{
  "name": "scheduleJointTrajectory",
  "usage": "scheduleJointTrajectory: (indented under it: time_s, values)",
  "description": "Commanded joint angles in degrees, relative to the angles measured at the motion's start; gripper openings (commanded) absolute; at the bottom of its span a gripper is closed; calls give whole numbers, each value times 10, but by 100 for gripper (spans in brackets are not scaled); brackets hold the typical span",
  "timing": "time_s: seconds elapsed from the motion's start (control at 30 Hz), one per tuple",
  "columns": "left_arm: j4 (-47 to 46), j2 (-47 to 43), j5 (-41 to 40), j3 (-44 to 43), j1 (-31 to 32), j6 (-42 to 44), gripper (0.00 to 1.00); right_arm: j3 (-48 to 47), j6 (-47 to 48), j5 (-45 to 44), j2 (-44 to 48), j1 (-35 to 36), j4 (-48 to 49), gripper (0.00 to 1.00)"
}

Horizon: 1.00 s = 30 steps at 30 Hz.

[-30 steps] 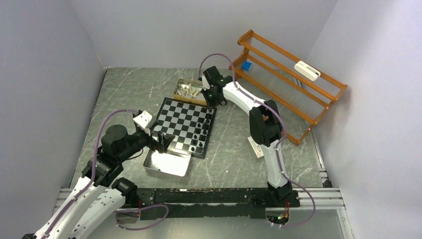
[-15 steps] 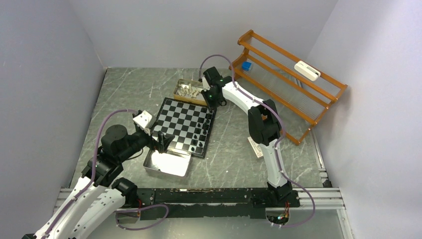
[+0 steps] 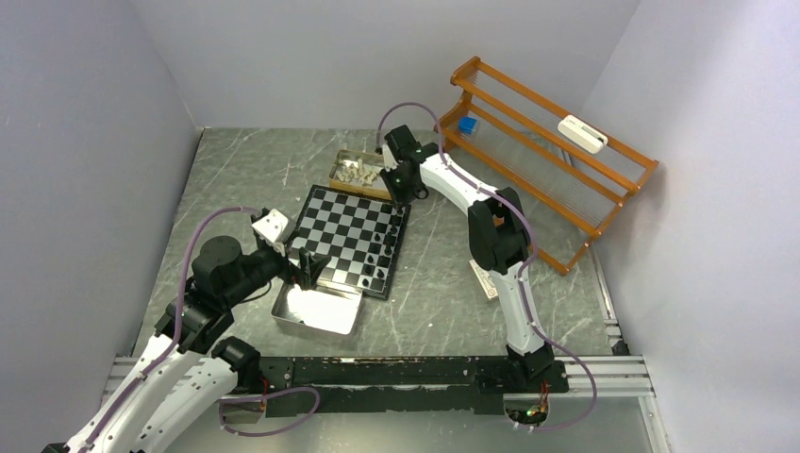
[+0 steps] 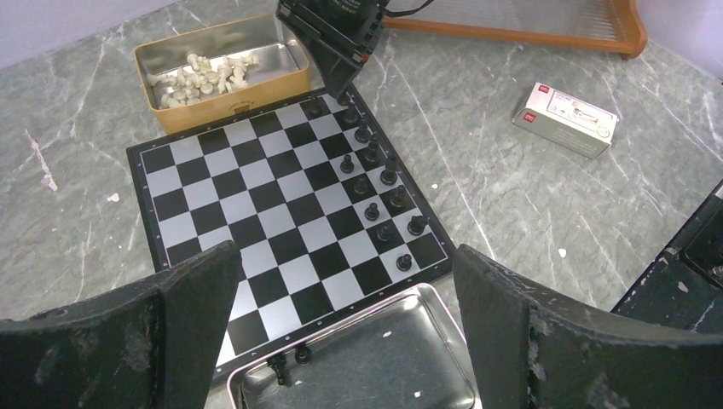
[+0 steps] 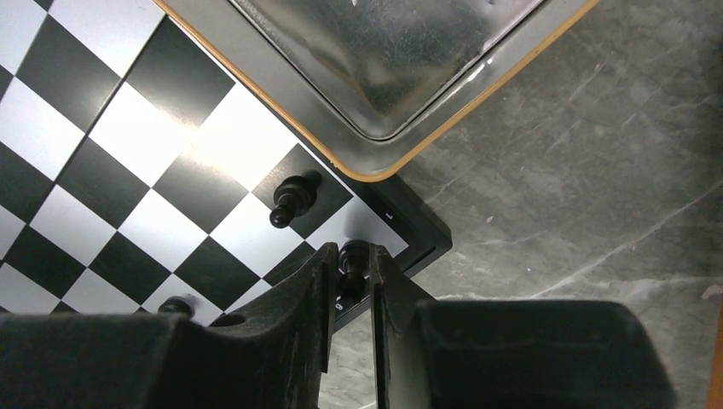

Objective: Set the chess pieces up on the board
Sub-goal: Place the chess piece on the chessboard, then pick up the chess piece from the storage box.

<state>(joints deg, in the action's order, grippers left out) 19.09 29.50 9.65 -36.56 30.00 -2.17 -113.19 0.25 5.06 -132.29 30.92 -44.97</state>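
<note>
The board [image 3: 344,231] lies mid-table, with black chess pieces [image 4: 375,183] lined in two rows along its right side. My right gripper [image 5: 350,261] hangs over the board's [image 5: 128,170] far right corner, jaws narrowly apart around a black piece [image 5: 354,252] standing upright on the corner square. Another black piece [image 5: 290,198] stands one square away. My left gripper [image 4: 345,251] hovers wide open and empty over the silver tray [image 4: 401,366], where two black pieces [image 4: 290,354] lie. Cream-white pieces [image 4: 200,77] fill a gold tin [image 4: 247,92].
An orange rack [image 3: 547,151] leans at the back right with a white device [image 3: 580,132] and a blue item [image 3: 466,124]. A small white box [image 4: 564,119] lies right of the board.
My right gripper's jaws have parted slightly around the black piece at the board's corner. The left arm has not moved.
</note>
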Motion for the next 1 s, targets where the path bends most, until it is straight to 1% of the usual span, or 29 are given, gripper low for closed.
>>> scheduleJointTrajectory:
  time_s: [0.0,0.37,0.43,0.5,0.6,0.67,0.7,0.83,0.97]
  values:
    - [-7,0,-4,-2,-7,9,98,-22,-2,6,-12,-5,-7,24]
    - [-9,5,0,-1,-10,9,98,-41,-2,6,-19,-6,-13,23]
    - [-9,6,-6,0,-11,5,98,-51,-6,2,-19,-7,-16,26]
    - [-13,9,-30,3,-11,-14,98,-64,-20,-7,-18,-6,-19,32]
    - [-16,21,-102,3,-11,-71,98,-83,-27,-7,-10,-9,-26,39]
    - [8,41,-159,-7,-11,-138,98,-82,-32,-12,5,-10,-20,43]
    - [21,54,-174,-13,-11,-156,99,-78,-35,-12,14,-11,-17,45]
    - [78,131,-155,-54,-11,-168,97,-36,-50,-3,65,-12,11,47]
    - [114,214,-159,-72,-11,-177,97,57,-62,16,142,-12,66,50]
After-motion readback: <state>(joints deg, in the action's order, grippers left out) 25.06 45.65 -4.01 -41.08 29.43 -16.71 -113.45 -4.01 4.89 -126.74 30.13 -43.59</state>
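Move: My right hand is around the black corner piece, which already stands on the far right corner square, its middle about 1 cm below my finger pads. A black pawn is some 3 cm to its left, and the tin of white pieces about 8 cm ahead and 8 cm left. From my left hand, the last two black pieces lie roughly 4 cm ahead, 2 cm left and 22 cm below; the near tin's middle is about 2 cm back, the board's centre 13 cm ahead and 7 cm right. With my right fingers I spread from barely open to about half open around the corner piece, easing forward a couple of centimetres, then lifting about 5 cm clear and drawing slightly back. Late on, my left hand, still wide open, sets off down and forward, about 7 cm in all, towards the last black pieces, tipping its fingers down and turning counter-clockwise some 20 degrees each. ##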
